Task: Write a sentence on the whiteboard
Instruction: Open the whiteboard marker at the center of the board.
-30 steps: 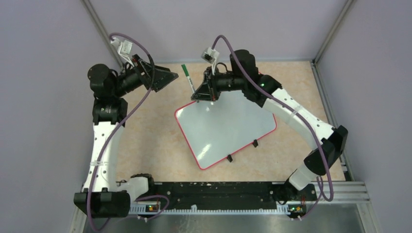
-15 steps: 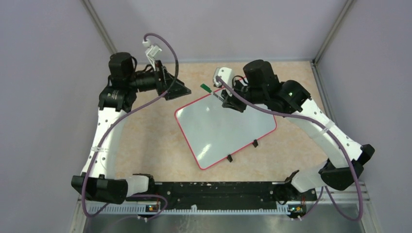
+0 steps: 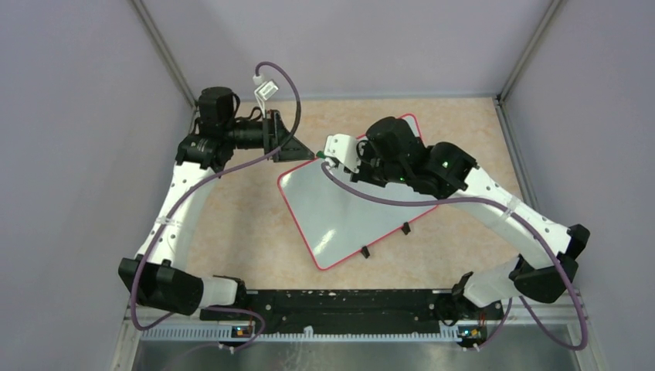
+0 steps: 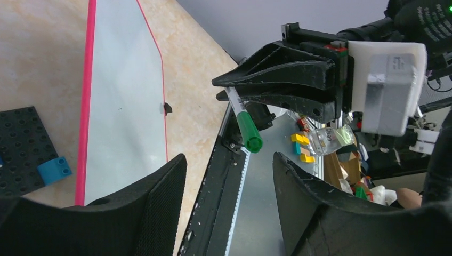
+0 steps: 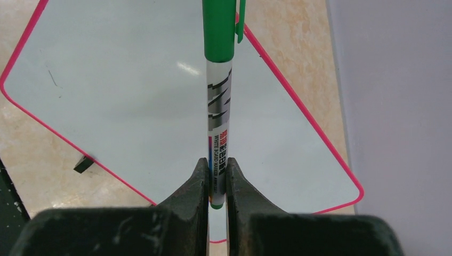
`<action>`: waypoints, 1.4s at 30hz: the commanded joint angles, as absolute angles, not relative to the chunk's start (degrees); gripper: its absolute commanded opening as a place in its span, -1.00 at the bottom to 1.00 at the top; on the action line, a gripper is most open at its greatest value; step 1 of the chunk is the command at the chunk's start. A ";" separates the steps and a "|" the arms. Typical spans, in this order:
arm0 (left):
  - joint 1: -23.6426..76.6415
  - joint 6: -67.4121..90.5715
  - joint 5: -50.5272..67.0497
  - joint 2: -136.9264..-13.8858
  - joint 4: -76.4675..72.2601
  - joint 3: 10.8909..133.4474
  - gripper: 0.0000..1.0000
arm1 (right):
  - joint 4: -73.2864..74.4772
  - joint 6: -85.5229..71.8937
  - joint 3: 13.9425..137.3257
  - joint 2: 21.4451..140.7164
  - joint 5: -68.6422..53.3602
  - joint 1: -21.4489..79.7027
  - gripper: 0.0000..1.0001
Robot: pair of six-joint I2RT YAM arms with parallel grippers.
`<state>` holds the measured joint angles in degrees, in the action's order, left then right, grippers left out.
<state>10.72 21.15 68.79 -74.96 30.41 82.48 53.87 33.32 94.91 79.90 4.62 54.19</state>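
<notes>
The whiteboard (image 3: 355, 212) lies tilted on the table, glossy white with a red-pink rim, also visible in the right wrist view (image 5: 133, 96) and the left wrist view (image 4: 122, 96). No sentence shows on it, only a faint small mark (image 5: 51, 77). My right gripper (image 5: 217, 176) is shut on the tail end of a white marker (image 5: 218, 117) whose green cap (image 5: 219, 24) is on. It holds the marker level over the board's far-left corner, cap toward the left arm. My left gripper (image 4: 229, 157) is open, the cap (image 4: 249, 136) just ahead of its gap and not between the fingers.
Two black clips (image 3: 364, 252) (image 3: 405, 228) sit on the board's near edge. A dark studded plate (image 4: 18, 144) with a blue brick (image 4: 54, 169) lies left of the board. A black rail (image 3: 347, 301) runs along the near edge. Grey walls close in the table.
The right arm swung the marker from upright to level, cap toward the left. The left gripper moved right up to the cap and its jaws narrowed somewhat.
</notes>
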 commanded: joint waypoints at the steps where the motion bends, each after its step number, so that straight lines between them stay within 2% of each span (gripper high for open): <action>1: 12.42 20.57 70.06 -76.22 29.55 81.95 0.28 | 51.74 35.94 96.87 80.76 9.98 56.50 -1.00; 11: 15.32 19.96 69.10 -77.01 29.47 81.30 0.07 | 49.57 37.91 96.14 82.90 16.12 59.22 -1.00; 17: 16.10 19.76 68.85 -77.47 29.54 80.57 -0.16 | 49.26 38.17 96.56 83.27 16.69 59.60 -1.00; 20: 16.55 19.82 68.68 -77.61 29.36 80.59 -0.39 | 49.13 38.23 96.50 83.36 16.72 60.02 -1.00; 24: 16.79 19.95 68.19 -78.06 29.40 80.60 -0.56 | 49.00 38.48 96.26 83.35 17.15 60.50 -1.00; 28: 16.77 19.45 66.57 -78.22 29.96 80.50 -0.94 | 48.96 38.97 95.71 83.20 17.35 60.93 -1.00; 30: 16.78 19.34 66.45 -78.05 29.96 80.08 -1.00 | 48.73 38.66 95.19 82.66 16.92 60.95 -0.98; 35: 14.93 19.08 67.19 -77.73 28.19 79.76 -1.00 | 45.69 33.44 93.64 79.72 15.04 60.38 -0.09; 37: 13.43 19.50 68.71 -77.74 26.36 79.91 -1.00 | 45.91 29.60 95.23 78.27 8.94 57.86 0.12; 39: 12.29 20.27 70.19 -77.01 23.28 79.54 -1.00 | 46.55 24.25 98.59 76.93 -1.44 52.91 0.46; 40: 11.79 21.24 71.08 -76.46 20.94 79.06 -1.00 | 45.89 20.18 99.14 76.16 -7.75 48.03 0.53; 42: 10.90 23.03 72.98 -75.30 16.22 77.77 -1.00 | 41.59 12.23 97.23 73.56 -18.99 41.21 0.54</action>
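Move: Ahead of the left fingertips, which point to the robot's right and stand open, the marker's green cap lies about 5 cm to the left hand's right, 1 cm back and 1 cm lower. The marker's tail end, already pinched by the right hand, is some 13 cm right, 2 cm back and 5 cm down, the whiteboard's middle about 12 cm right, 2 cm ahead and 27 cm below. From the right hand the cap lies about 8 cm left, 1 cm ahead and 4 cm up. Easing down and to the right some 4 cm in all, the left hand brings its fingers round the green cap and closes on it. Meanwhile the right hand still holds the tail, carries it 1 to 2 cm forward and left and turns about 10 degrees, then opens wide, lets go and starts to tilt back and rise. The left hand, keeping its grip, then drifts a little forward, left and up. ##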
